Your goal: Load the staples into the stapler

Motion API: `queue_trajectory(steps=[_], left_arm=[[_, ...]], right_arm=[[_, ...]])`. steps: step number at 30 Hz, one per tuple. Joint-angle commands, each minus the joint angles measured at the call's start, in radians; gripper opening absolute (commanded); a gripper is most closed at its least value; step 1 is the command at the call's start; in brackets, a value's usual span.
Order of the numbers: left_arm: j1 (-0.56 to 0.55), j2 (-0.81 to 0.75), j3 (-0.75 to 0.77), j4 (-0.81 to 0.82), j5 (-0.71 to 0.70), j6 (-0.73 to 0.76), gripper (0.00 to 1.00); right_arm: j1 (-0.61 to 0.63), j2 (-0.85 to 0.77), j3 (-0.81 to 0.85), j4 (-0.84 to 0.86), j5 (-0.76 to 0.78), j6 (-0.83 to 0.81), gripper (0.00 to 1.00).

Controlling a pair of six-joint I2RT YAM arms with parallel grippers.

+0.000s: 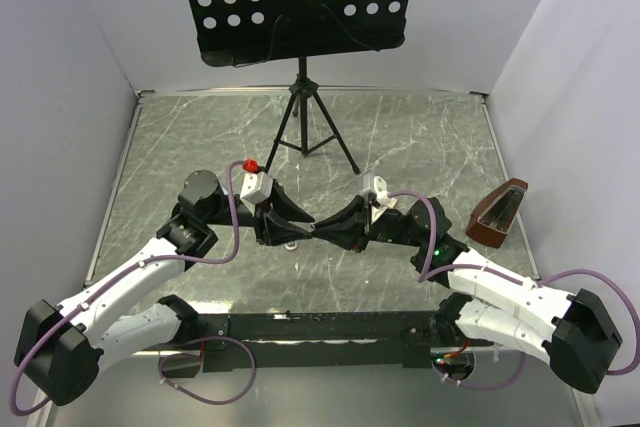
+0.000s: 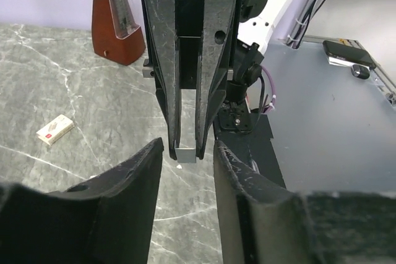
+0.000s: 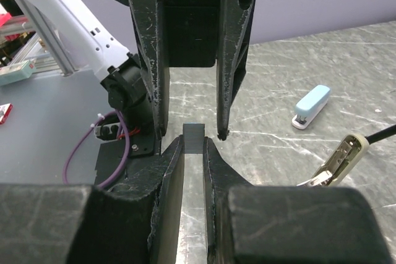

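My right gripper point(image 3: 193, 142) is shut on the staples, a silvery-grey strip point(image 3: 193, 136) whose end sticks out past its fingertips. My left gripper point(image 2: 187, 146) faces it tip to tip above the middle of the table point(image 1: 400, 137). The left jaws are open. The strip's free end point(image 2: 185, 153) sits just between their tips, with a gap on each side. A small white-and-tan staples box point(image 2: 55, 130) lies on the table. A light blue stapler point(image 3: 312, 104) lies shut, and a cream stapler point(image 3: 339, 160) lies opened out nearer.
A brown metronome point(image 1: 500, 213) stands at the table's right edge. The tripod point(image 1: 305, 117) of a black music stand point(image 1: 300, 2) rises at the back middle. Purple cables point(image 1: 235, 217) loop off both arms.
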Motion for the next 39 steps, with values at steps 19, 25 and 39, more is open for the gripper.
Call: queue_trajectory(steps=[19, 25, 39], left_arm=[[0.001, 0.020, 0.063, 0.004, 0.074, 0.007, 0.32], [0.000, 0.034, 0.069, 0.001, 0.077, 0.003, 0.32], [-0.006, 0.028, 0.074, -0.035, 0.051, 0.016, 0.10]], right_arm=[[0.006, -0.014, -0.002, 0.050, -0.033, -0.021, 0.18], [0.006, -0.013, -0.002, 0.047, -0.030, -0.024, 0.18], [0.006, -0.016, -0.010, 0.045, -0.001, -0.024, 0.20]])
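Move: The staples strip is already pinched in the right fingertips, about 1 cm to that hand's left; it lies about 1 cm to the left hand's right, level with its open fingers. From the left hand, the open stapler lies on the table about 10 cm ahead, 6 cm left and 25 cm below. The staple box is some 15 cm ahead and 16 cm right, at table height too. The left hand stays nearly in place, fingers closing to pinch the staples strip still held by the right. ##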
